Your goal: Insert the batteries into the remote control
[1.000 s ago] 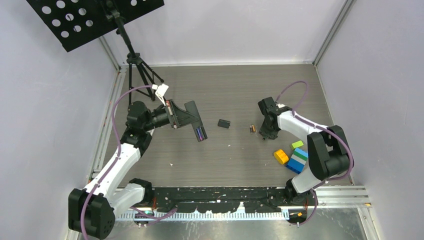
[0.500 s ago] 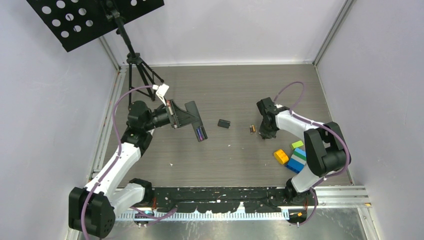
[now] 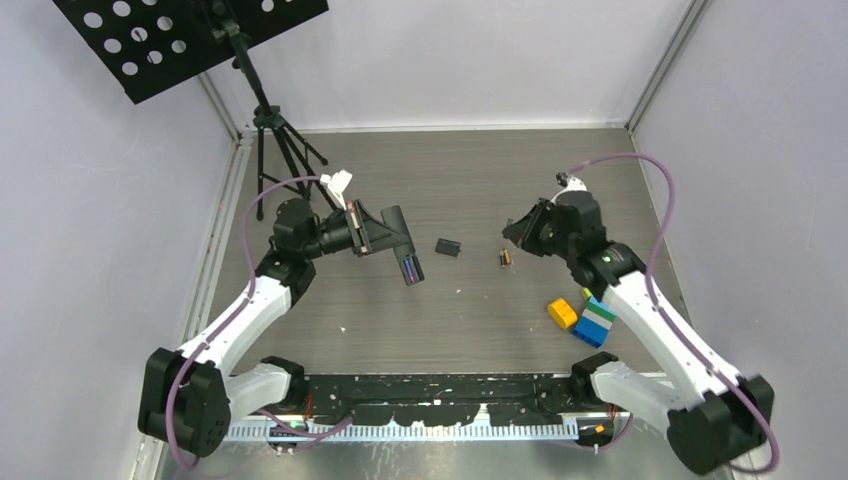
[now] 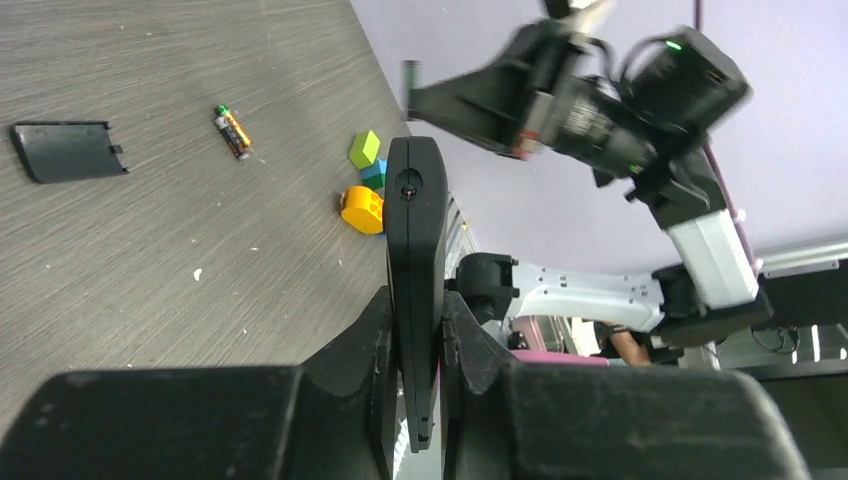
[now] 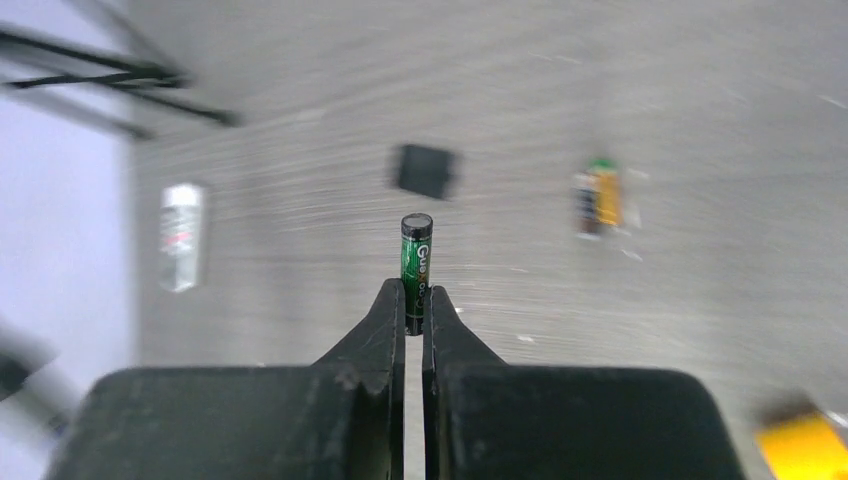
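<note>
My left gripper [image 3: 372,232] is shut on the black remote control [image 3: 398,243] and holds it off the table, edge-on between the fingers [image 4: 372,330] in the left wrist view. A purple-blue battery [image 3: 408,268] sits in its open bay. My right gripper [image 3: 514,232] is raised above the table and shut on a dark green battery [image 5: 416,265], which sticks up from the fingertips [image 5: 392,310]. A gold battery [image 3: 505,258] and a black one lie on the table below it. The black battery cover [image 3: 447,247] lies between the two grippers.
Coloured toy blocks lie at the right: a yellow one [image 3: 563,313] and a blue, white and green stack [image 3: 597,322]. A music stand [image 3: 190,35] on a tripod [image 3: 282,150] stands at the back left. Walls close in the table on three sides.
The right gripper has shut on the green battery and lifted off the table, its arm swinging up and out. The left arm has moved the remote slightly right.
</note>
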`<state>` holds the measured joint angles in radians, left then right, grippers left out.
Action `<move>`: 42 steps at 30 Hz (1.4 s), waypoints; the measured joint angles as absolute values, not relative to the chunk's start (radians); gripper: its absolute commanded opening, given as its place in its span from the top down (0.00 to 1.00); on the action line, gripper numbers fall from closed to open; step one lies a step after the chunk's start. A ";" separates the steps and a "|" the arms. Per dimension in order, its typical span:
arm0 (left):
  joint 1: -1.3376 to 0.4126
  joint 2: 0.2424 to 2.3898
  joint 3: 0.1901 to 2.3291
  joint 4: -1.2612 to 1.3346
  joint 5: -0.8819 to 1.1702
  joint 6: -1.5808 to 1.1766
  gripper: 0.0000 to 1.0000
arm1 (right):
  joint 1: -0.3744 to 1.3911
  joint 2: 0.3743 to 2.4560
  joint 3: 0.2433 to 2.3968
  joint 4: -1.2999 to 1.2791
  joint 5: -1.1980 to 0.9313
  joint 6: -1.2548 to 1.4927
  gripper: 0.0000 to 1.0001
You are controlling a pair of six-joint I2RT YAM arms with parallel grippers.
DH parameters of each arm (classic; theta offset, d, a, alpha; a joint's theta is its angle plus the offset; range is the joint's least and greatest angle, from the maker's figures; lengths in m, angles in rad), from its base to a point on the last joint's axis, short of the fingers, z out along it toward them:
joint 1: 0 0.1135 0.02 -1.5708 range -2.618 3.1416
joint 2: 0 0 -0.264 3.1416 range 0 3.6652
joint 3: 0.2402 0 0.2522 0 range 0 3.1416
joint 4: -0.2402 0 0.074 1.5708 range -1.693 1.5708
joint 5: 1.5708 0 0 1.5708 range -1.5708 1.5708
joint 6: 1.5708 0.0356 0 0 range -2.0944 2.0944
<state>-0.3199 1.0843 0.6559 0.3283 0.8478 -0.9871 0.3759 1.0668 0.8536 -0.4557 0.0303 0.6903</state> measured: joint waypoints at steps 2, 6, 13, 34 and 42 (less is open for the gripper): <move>-0.320 1.097 0.656 0.332 0.839 -1.005 1.00 | 0.376 0.973 0.851 -0.385 -0.106 0.668 0.98; -0.328 1.128 0.656 0.355 0.832 -1.051 1.00 | 0.379 0.862 0.812 -0.182 -0.374 0.653 0.98; -0.391 1.155 0.670 0.372 0.828 -1.098 1.00 | 0.435 0.831 0.794 0.047 -0.712 0.668 0.97; -0.510 1.235 0.643 0.530 0.625 -1.233 1.00 | 0.773 0.975 1.030 -0.546 -0.280 0.509 0.95; -0.510 1.307 0.641 0.580 0.603 -1.283 1.00 | 0.857 1.091 1.107 -0.662 -0.110 0.427 0.93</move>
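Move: My right hand already pinches the green battery; the open battery compartment of the remote lies about 22 cm to its left, 12 cm back and some 7 cm above. On the table, roughly 16 cm below that hand, the battery cover is 16 cm left and 6 cm ahead, the orange battery pair 3 cm ahead and 1 cm left. From my left hand, still gripping the remote, the green battery is about 24 cm right, 7 cm ahead and 7 cm below. I swing my right hand up about 16 cm, left and back in an arc, turning it counter-clockwise some 55 degrees, then sink it about 9 cm and ease slightly forward, bringing the green battery to the compartment and levelling its roll. My left hand carries the remote about 5 cm right to meet it, finally lowering and tipping the remote's far end down. Both grips hold. ##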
